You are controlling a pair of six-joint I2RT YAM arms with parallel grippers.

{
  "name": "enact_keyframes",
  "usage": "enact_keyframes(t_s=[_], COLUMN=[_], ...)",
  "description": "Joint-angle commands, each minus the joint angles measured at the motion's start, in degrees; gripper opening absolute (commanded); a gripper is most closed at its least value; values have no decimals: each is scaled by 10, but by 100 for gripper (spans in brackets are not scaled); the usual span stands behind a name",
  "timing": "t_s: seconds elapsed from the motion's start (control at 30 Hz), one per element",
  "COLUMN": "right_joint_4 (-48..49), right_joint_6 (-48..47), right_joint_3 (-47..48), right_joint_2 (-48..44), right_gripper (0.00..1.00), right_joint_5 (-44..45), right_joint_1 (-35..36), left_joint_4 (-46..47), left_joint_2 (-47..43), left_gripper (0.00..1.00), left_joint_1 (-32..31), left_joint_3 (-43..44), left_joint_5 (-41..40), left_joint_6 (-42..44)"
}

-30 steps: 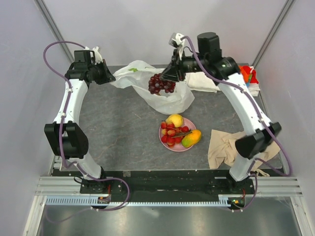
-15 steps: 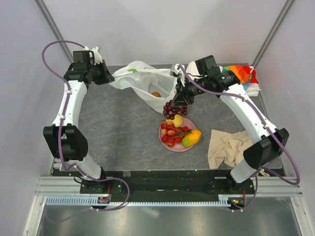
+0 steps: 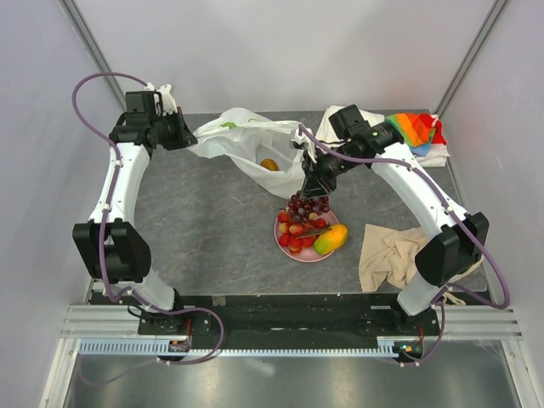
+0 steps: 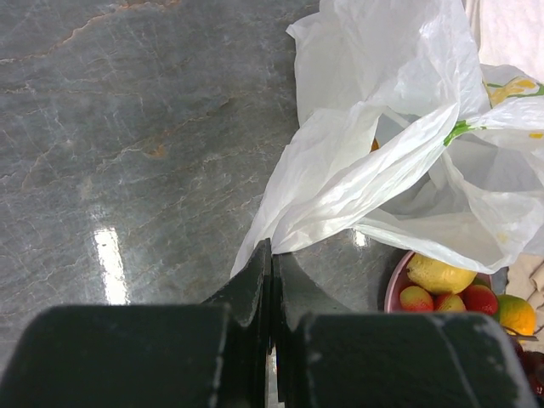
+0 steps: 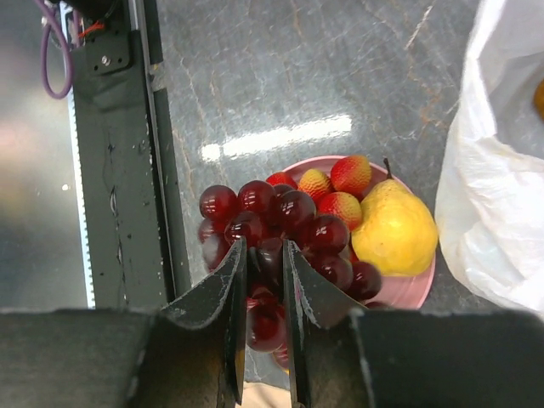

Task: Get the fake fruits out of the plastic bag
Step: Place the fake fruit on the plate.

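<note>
My right gripper (image 5: 265,251) is shut on the dark red grape bunch (image 5: 280,212), which hangs just over the pink plate (image 5: 416,289). On that plate lie a yellow pear (image 5: 395,229) and a red cherry-like cluster (image 5: 340,191); the orange-green mango (image 3: 331,240) lies at its near right. The translucent white plastic bag (image 3: 242,136) lies behind the plate, its mouth open, with a small orange (image 3: 269,164) inside. My left gripper (image 4: 270,251) is shut, pinching the bag's (image 4: 382,153) left edge and holding it up at the far left (image 3: 183,132).
A folded white cloth (image 3: 344,119) and a rainbow-striped cloth (image 3: 416,127) lie at the back right. A crumpled beige cloth (image 3: 391,255) sits right of the plate. A black rail (image 5: 110,170) runs along the table's near edge.
My right gripper has carried the grape bunch from above the bag, down and toward me, to just over the plate. The small orange in the bag now shows. The left gripper has stayed put.
</note>
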Motion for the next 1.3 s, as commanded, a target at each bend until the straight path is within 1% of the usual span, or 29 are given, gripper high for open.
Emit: enact_keyframes(t_s=[0.0,0.23,0.33,0.53,0.77,0.83,0.93,1.0,1.07,1.1,1.17,1.23,1.27], right_joint_4=[-29,-35,-38,-38,-23,-17,-14,-14,-14,-11,-2,-2,-1], right_joint_6=[-47,-66,-78,-105,-99,-98,-97,-94,-91,-83,-64,-49,-46], right_joint_3=[-15,-31,-37,-55,-66,-73,-81,-80,-74,-65,-53,-32,-27], right_joint_2=[11,56,74,75,78,80,82,81,73,70,68,72,75], right_gripper=[0,0,0,0,2,7,17,28,35,43,47,54,61], right_joint_5=[-28,-41,-32,7,31,46,53,47,24,17,11,10,10], right_joint_1=[5,6,6,2,1,1,1,0,0,-1,0,0,-1], left_joint_4=[6,1,0,0,0,0,0,0,1,0,0,0,0], left_joint_2=[-20,-21,-20,-17,-18,-18,-19,-19,-20,-20,-20,-20,-20], left_gripper=[2,2,2,2,2,2,2,2,2,2,2,2,2], left_joint_1=[2,2,2,2,3,2,2,2,2,2,2,2,2], left_joint_3=[-7,-13,-13,-10,-10,-12,-13,-13,-11,-10,-8,-7,-6], left_joint_5=[8,5,5,3,2,4,5,6,9,13,18,21,21], left_joint_6=[29,38,40,41,44,44,44,44,44,44,45,45,45])
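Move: The grape bunch is already between my right fingers; the plate it goes to has its middle roughly 16 cm below that hand, about 4 cm back and 1 cm left. On the plate, the small red fruits sit 4 cm back and 3 cm left of my hand, the pear 2 cm ahead and 2 cm left, the mango 6 cm back and 5 cm right. From my left hand the plate is some 27 cm right, 19 cm back and 17 cm below. My right hand lowers the held grapes almost straight down, about 10 cm, onto the fruits on the plate, quickly at first and then easing, drifting slightly to the right while the fingers tip some 15 degrees, more steeply downward. At the bottom I open the fingers to about half and let the bunch go. My left hand keeps its pinch on the bag handle. ##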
